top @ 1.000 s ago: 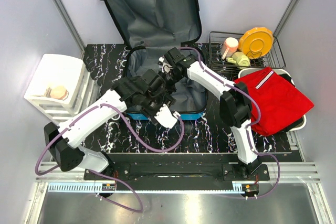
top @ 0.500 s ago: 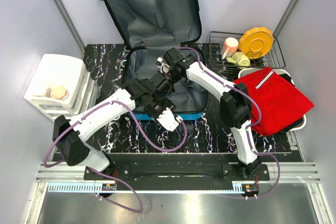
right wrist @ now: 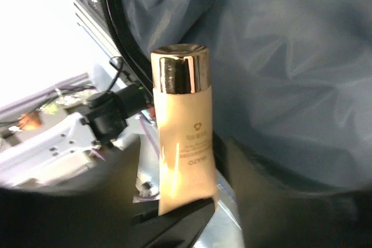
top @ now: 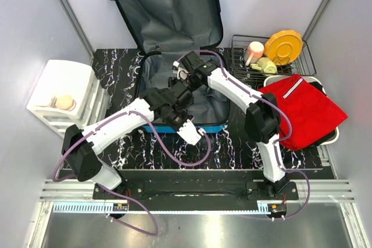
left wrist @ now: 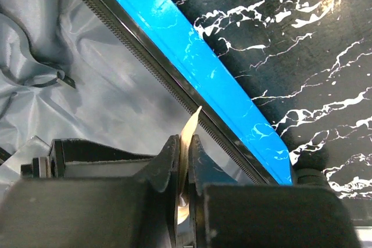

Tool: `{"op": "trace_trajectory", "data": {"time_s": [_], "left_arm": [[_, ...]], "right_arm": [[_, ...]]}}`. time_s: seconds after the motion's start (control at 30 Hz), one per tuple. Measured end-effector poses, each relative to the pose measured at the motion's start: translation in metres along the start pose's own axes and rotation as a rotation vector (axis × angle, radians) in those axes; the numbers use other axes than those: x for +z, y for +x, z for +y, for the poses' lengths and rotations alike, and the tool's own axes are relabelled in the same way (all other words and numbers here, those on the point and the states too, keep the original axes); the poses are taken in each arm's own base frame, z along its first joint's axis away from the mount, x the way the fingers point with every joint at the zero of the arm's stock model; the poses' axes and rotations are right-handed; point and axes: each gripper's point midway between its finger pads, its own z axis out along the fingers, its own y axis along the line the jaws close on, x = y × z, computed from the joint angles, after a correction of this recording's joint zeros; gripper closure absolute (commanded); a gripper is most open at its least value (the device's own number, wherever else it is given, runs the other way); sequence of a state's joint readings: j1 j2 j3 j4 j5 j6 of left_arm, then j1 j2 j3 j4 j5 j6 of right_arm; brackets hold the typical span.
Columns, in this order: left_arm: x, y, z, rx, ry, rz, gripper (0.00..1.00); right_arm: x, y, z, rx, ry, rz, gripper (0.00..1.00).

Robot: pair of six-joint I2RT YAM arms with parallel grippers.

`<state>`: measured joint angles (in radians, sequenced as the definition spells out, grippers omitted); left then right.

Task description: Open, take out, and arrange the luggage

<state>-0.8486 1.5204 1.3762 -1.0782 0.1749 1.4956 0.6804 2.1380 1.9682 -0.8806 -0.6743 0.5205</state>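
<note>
The luggage [top: 168, 10] lies open at the back of the table, its lid propped upright and the grey lining showing; its blue rim [left wrist: 192, 56] crosses the left wrist view. Over the lower half, both grippers meet at a beige cosmetic tube [right wrist: 180, 143] with a gold cap. My left gripper [left wrist: 183, 143] is shut on the tube's thin flat end [left wrist: 192, 121]. My right gripper [right wrist: 183, 164] has its blurred fingers apart on either side of the tube, with a gap showing on the right. From above, the left gripper [top: 176, 92] sits just below the right gripper [top: 181, 78].
A white drawer bin [top: 61, 94] holding a round beige item stands at the left. A wire rack [top: 296, 65] at the back right carries a yellow plate [top: 283, 46] and a pink cup [top: 254, 50]. A red garment [top: 302, 111] lies over a white tray at the right.
My left arm reached further into the suitcase and its jaws closed on the tube's flat end. My right gripper's jaws have spread away from the tube.
</note>
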Motion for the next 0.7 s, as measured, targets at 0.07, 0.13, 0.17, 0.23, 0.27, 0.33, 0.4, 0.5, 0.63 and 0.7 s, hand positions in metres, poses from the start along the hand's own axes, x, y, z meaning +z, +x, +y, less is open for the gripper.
{"op": "trace_trajectory", "data": {"time_s": [0.07, 0.13, 0.17, 0.23, 0.27, 0.33, 0.4, 0.5, 0.63, 0.7], "left_arm": [[-0.002, 0.000, 0.002, -0.019, -0.020, 0.002, 1.00], [-0.008, -0.002, 0.004, -0.056, -0.048, -0.003, 1.00], [-0.013, -0.002, 0.005, -0.084, -0.067, -0.005, 1.00], [-0.028, -0.003, 0.007, -0.164, -0.108, -0.020, 1.00], [-0.039, -0.002, 0.013, -0.222, -0.147, -0.037, 1.00], [-0.065, 0.006, 0.030, -0.355, -0.240, -0.066, 1.00], [-0.104, 0.027, 0.055, -0.542, -0.394, -0.107, 1.00], [-0.177, 0.080, 0.083, -0.842, -0.687, -0.141, 1.00], [-0.278, 0.156, 0.074, -1.196, -1.126, -0.119, 1.00], [-0.318, 0.178, 0.060, -1.300, -1.319, -0.092, 1.00]], "right_arm": [[-0.005, -0.006, 0.003, -0.033, -0.008, -0.019, 0.08], [-0.018, -0.021, 0.010, -0.079, -0.017, -0.068, 0.05], [-0.029, -0.034, 0.016, -0.109, -0.023, -0.113, 0.04], [-0.066, -0.071, 0.029, -0.182, -0.036, -0.253, 0.02], [-0.087, -0.089, 0.033, -0.217, -0.036, -0.327, 0.02], [-0.131, -0.122, 0.036, -0.278, -0.024, -0.475, 0.01], [-0.173, -0.145, 0.029, -0.312, 0.013, -0.598, 0.01], [-0.208, -0.156, 0.016, -0.326, 0.070, -0.684, 0.00], [-0.205, -0.152, 0.008, -0.345, 0.104, -0.674, 0.00], [-0.194, -0.148, 0.005, -0.344, 0.109, -0.645, 0.01]]}}
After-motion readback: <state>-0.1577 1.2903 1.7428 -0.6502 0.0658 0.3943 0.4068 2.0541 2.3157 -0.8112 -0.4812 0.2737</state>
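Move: The left hand already has the tube's flat end in its closed fingers, above the open suitcase; the white drawer box it can be taken to lies some 37 cm to its left, level front to back and about level in height. The suitcase's near rim runs about 7 cm back, 8 cm below. For the right hand, the tube is about 3 cm left, between its loosening fingers, and the pink cup stands roughly 16 cm ahead, 28 cm right and 8 cm down. The left fingers keep their pinch on the tube while the right ones spread fully and leave it, that hand springing some 25 cm forward, up and to the right, tilting. The left hand carries the tube straight up at first, then forward and strongly left towards the drawer box's side, about 28 cm higher by the end, turning counter-clockwise by roughly 100 degrees. ##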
